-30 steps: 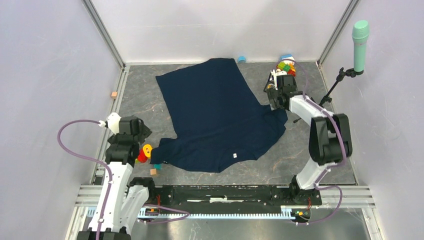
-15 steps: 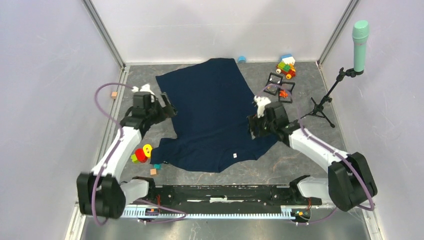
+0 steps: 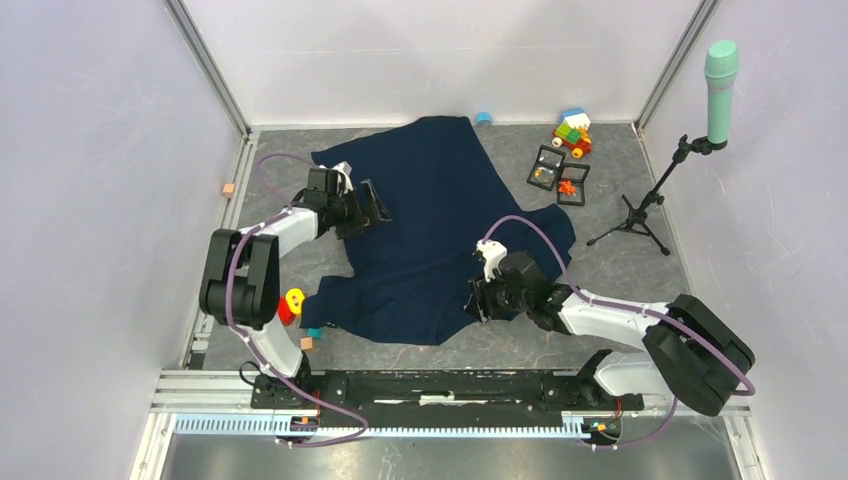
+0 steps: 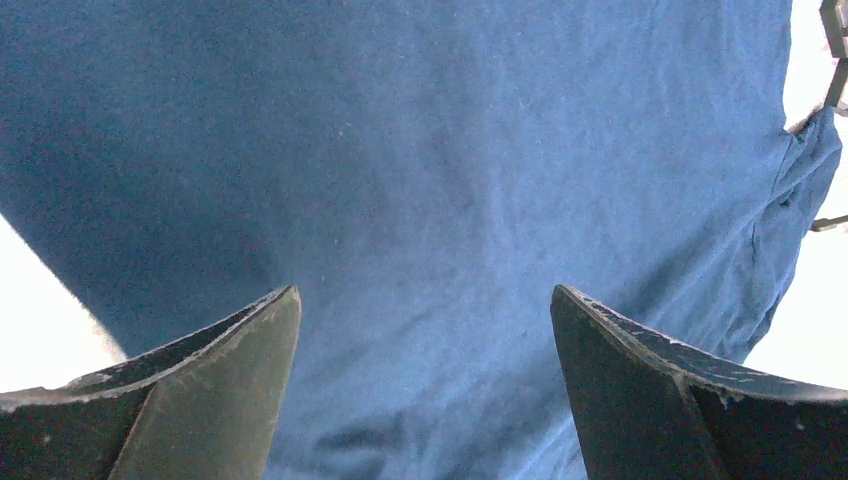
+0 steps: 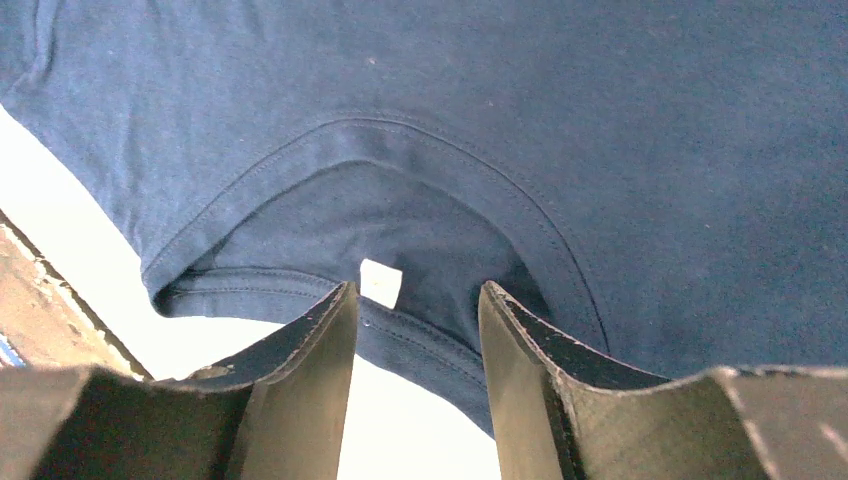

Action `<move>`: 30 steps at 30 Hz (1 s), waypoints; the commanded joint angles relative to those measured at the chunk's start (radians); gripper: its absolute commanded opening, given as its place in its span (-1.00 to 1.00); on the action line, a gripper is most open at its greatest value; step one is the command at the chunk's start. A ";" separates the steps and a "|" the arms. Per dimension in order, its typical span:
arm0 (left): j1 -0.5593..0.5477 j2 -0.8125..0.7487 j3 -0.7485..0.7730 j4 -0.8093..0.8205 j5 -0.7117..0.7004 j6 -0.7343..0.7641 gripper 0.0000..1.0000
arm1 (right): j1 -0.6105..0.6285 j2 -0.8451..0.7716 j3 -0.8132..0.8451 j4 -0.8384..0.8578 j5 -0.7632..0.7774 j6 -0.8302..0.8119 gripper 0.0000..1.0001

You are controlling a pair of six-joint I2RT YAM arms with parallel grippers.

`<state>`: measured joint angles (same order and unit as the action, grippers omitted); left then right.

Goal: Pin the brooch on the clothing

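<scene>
The clothing (image 3: 440, 215) is a dark navy shirt spread flat mid-table, its collar and white tag (image 3: 468, 312) toward the near edge. My left gripper (image 3: 378, 205) hovers open over the shirt's left part, and in the left wrist view only plain fabric (image 4: 430, 180) shows between its wide-apart fingers (image 4: 240, 380). My right gripper (image 3: 474, 300) is at the collar. In the right wrist view its jaws (image 5: 415, 295) stand partly apart astride the collar band (image 5: 440, 345), beside the tag (image 5: 380, 283). The brooch seems to be a small orange piece (image 3: 568, 187) in a black frame, far right.
A second black frame (image 3: 545, 166) lies beside the first, with a colourful block toy (image 3: 572, 132) behind them. A tripod (image 3: 632, 212) holding a teal microphone (image 3: 720, 75) stands at the right. A red-yellow toy (image 3: 289, 305) and small blocks (image 3: 308, 343) lie near the left arm's base.
The left arm swung from the near left to over the shirt's left part. The right arm came from the frames at the far right down to the collar, and its jaws narrowed.
</scene>
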<state>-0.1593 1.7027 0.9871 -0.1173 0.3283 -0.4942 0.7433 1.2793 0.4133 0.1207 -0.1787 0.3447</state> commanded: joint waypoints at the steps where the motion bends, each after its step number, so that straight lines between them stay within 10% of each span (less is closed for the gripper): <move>1: 0.025 0.089 0.065 0.089 0.079 -0.010 1.00 | 0.057 0.036 -0.035 0.068 0.033 0.044 0.06; 21: 0.079 0.162 0.177 -0.089 -0.085 0.086 1.00 | 0.248 -0.104 -0.075 -0.198 0.282 0.166 0.06; 30: -0.041 -0.044 0.201 -0.145 -0.149 0.169 1.00 | 0.191 -0.204 0.143 -0.442 0.484 0.069 0.65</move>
<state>-0.1265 1.8091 1.1473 -0.2329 0.2352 -0.4183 0.9848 1.1023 0.4332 -0.1658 0.1627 0.4725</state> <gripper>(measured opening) 0.994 0.791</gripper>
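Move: Ahead of the right hand the clothing lies spread, its middle some 14 cm forward and 10 cm left. Its white neck label is about 2 cm back and 1 cm left of that hand, just under the fingertips, and the right sleeve about 16 cm forward, 15 cm right. From the left hand, the clothing's middle is about 5 cm back and 12 cm right, and the side edge 3 cm back, 7 cm left. The cloth is a few centimetres below that hand, 1 cm below the right. Smoothing the clothing with both hands: the left, wide open, sinks 2 cm onto the cloth, slides about 4 cm forward, then some 3 cm left towards the side edge, easing up at the end. The right, half open at the neckline, rubs 2 cm left, draws back 4 cm towards the robot while returning right, then lifts about 1 cm as its fingers open wider. ##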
